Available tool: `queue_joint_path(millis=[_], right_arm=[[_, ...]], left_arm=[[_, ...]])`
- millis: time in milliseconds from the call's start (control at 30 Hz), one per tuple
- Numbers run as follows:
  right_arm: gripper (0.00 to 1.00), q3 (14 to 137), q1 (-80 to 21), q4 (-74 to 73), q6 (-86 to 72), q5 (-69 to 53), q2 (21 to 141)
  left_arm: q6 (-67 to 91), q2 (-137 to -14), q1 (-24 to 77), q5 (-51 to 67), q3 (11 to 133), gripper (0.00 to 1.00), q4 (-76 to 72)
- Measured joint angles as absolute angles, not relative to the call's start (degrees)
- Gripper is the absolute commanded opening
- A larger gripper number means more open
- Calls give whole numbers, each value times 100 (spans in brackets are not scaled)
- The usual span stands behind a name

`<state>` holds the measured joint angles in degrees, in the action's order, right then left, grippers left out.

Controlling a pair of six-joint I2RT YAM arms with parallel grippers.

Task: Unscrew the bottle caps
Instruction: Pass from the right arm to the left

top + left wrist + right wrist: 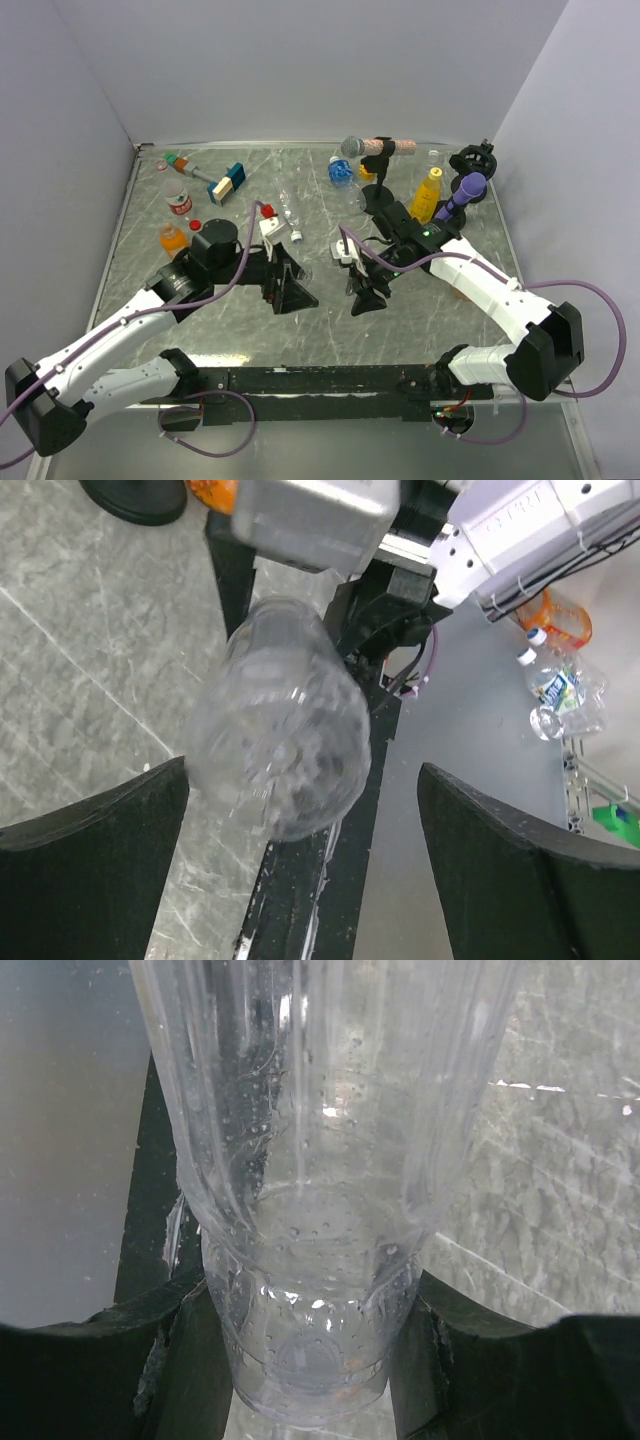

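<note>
A clear plastic bottle (310,1210) lies between the two arms over the table's middle, faint in the top view (328,276). My right gripper (305,1360) is shut on its narrow end, with a black finger (170,1360) pressed against each side. My left gripper (300,880) stands open, and the bottle's other, rounded end (280,750) hangs blurred between its fingers (90,840) without touching them. No cap shows on this bottle. Loose caps lie on the table: a red one (267,210) and another red one (195,225).
At the back left stand an orange bottle (172,238), a red-labelled bottle (178,198) and a blue-and-tan block (228,183). At the back right are a blue-labelled bottle (341,172), a yellow bottle (427,195), a grey microphone (352,147) and a purple one (470,188).
</note>
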<state>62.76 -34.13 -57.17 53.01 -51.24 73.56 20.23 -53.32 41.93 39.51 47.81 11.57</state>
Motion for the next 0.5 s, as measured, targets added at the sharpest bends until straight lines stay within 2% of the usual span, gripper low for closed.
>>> queue_joint_path(millis=[67, 133, 400, 433, 500], right_arm=[[24, 6283, -3452, -5747, 5301, -5089, 7365], [24, 6296, -3479, -5782, 5304, -5072, 7382], [31, 6300, -3500, -5867, 5345, -4998, 7419], [34, 6300, -3500, -5867, 5345, -4993, 7419], [48, 6300, -3500, -5870, 5345, -4995, 7419]], left_arm=[[1966, -5463, 4313, 3905, 4915, 94, 1212], [1916, -5577, 4421, 3815, 5019, 87, 1212], [1824, -5728, 4501, 3514, 5061, 28, 1323], [1826, -5725, 4501, 3505, 5061, 23, 1326], [1837, -5714, 4510, 3472, 5059, 19, 1321]])
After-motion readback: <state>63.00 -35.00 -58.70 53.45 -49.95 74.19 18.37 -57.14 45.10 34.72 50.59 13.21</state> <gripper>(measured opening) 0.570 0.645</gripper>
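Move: The clear bottle sticks out from my right hand's grip, its middle about 7 cm to that hand's left, level front to back and some 4 cm above. For my left hand the bottle's middle is about 6 cm to the right and 3 cm below, with the near end already between my open fingers. Down on the table, about 22 cm below my left hand, a white-capped bottle lies 33 cm ahead and 5 cm left, and a black stand 38 cm ahead and 18 cm right. I close my left fingers from wide open to about two thirds and pinch the bottle's base end from both sides, after easing that hand little more than 1 cm to the right, farther over the bottle, with a slight sink as the fingers shut. My right hand all but stays in place and keeps its hold on the other end. ##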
